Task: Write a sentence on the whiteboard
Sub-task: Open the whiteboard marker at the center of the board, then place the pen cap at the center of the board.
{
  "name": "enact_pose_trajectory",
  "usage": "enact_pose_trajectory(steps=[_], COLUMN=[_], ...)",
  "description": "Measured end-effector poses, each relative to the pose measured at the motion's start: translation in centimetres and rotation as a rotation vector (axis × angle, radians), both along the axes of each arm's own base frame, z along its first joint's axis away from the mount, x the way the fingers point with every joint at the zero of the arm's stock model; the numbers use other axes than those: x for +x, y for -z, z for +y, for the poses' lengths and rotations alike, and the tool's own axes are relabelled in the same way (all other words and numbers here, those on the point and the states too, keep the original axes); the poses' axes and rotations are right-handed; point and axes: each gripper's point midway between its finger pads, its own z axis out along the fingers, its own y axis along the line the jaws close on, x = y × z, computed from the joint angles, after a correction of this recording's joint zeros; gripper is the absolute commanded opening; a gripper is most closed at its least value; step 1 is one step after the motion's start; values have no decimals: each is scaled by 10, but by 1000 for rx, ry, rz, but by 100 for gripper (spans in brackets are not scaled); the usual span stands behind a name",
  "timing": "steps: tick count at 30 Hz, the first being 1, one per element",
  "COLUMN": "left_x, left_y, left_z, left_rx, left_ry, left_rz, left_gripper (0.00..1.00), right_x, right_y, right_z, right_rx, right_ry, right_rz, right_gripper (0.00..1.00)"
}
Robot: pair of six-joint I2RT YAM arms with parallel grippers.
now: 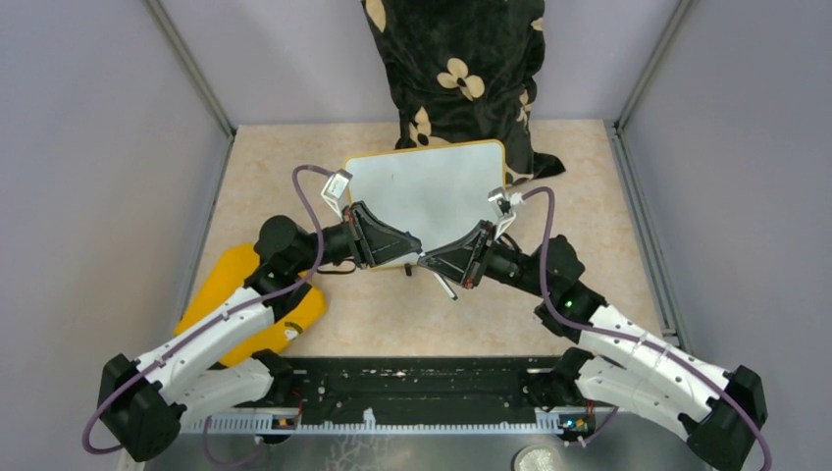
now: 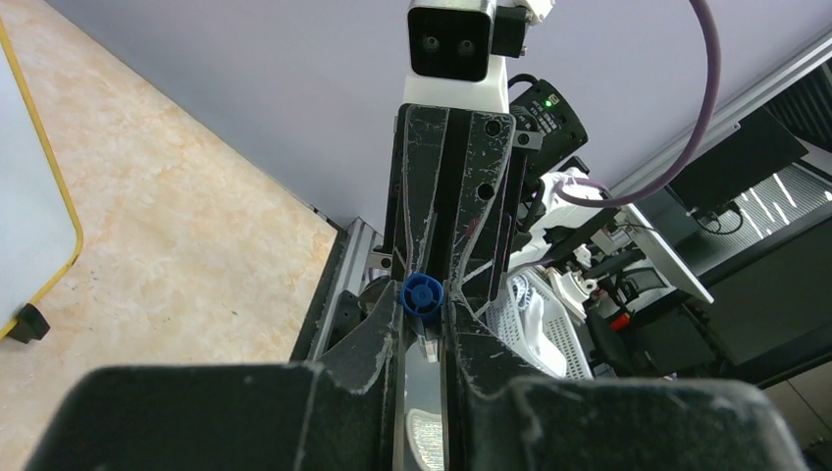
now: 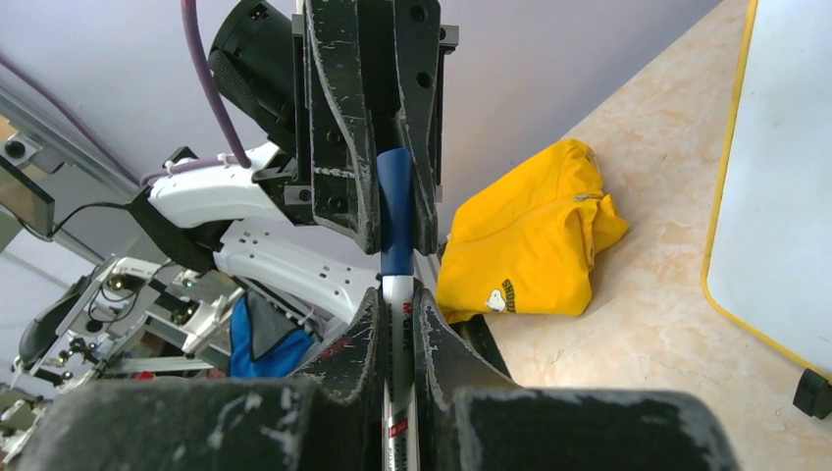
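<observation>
The whiteboard [image 1: 432,186] lies flat at mid-table, with a yellow-orange rim and a white face. No blue sentence shows on it. Its edge also shows in the left wrist view [image 2: 25,196] and the right wrist view [image 3: 785,177]. Both grippers meet tip to tip over the board's near edge. My right gripper [image 1: 427,261] [image 3: 397,294] is shut on the white barrel of a marker [image 3: 398,334]. My left gripper [image 1: 412,247] [image 2: 424,304] is shut on the marker's blue cap [image 2: 422,292] [image 3: 395,196].
A zipped yellow bag [image 1: 221,294] [image 3: 530,235] lies left of the board, under my left arm. A black flowered cloth [image 1: 456,69] hangs down the back wall behind the board. Grey walls close in both sides. A small black foot [image 2: 27,322] shows at the board's corner.
</observation>
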Motion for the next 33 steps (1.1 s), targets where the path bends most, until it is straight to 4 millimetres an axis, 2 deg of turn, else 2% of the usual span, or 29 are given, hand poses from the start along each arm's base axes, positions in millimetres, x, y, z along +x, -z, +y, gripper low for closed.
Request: enact_pose_trajectory(steps=[3,8,11,17,21,26,29,33], left_x=[0,26,30,38,54,78,85,82], left_y=[0,-19,-27,-22,-1,34,73,151], left_z=[0,19,23,25,33,55,68,83], left_rx=[-1,-65,-91,-69,55,312,491,779], left_ry=[-1,-162,-200,-250,-358,-523,-577,-562], left_rz=[3,-27,-39,-43,-13,31,88,210], left_gripper=[0,0,0,0,0,0,0,0], right_x=[0,-11,-15,-14,2,32,42,48], right_y=[0,11,9,14,31,47,59,80], right_z=[-1,-8,-10,-15,-31,-68,-86,-101], right_rx=[0,-28,-24,-51,-128,-255,-320,-408], right_ry=[6,-22,-30,1,136,407,514,589], right_rz=[2,23,16,23,47,96,112,139], right_gripper=[0,0,0,0,0,0,0,0])
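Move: The capped marker is already shared between the hands: the left grips its blue cap, and the body in the right fingers is about 3 cm back, 1 cm right and 2 cm lower. From the right hand, the whiteboard's middle lies roughly 35 cm ahead and 1 cm right, some 33 cm down. The board's left leg is about 20 cm ahead and 3 cm left of that hand, its right leg 22 cm ahead and 11 cm right, both at table height. Pull cap and marker apart: draw the left gripper forward, left and up about 4 cm while the right eases back and down, both keeping their grip. Then sink the left some 18 cm, still going forward and left, and carry the right hand right, down and forward over its near side of the board; swing both hands' fingers forward and downward. ##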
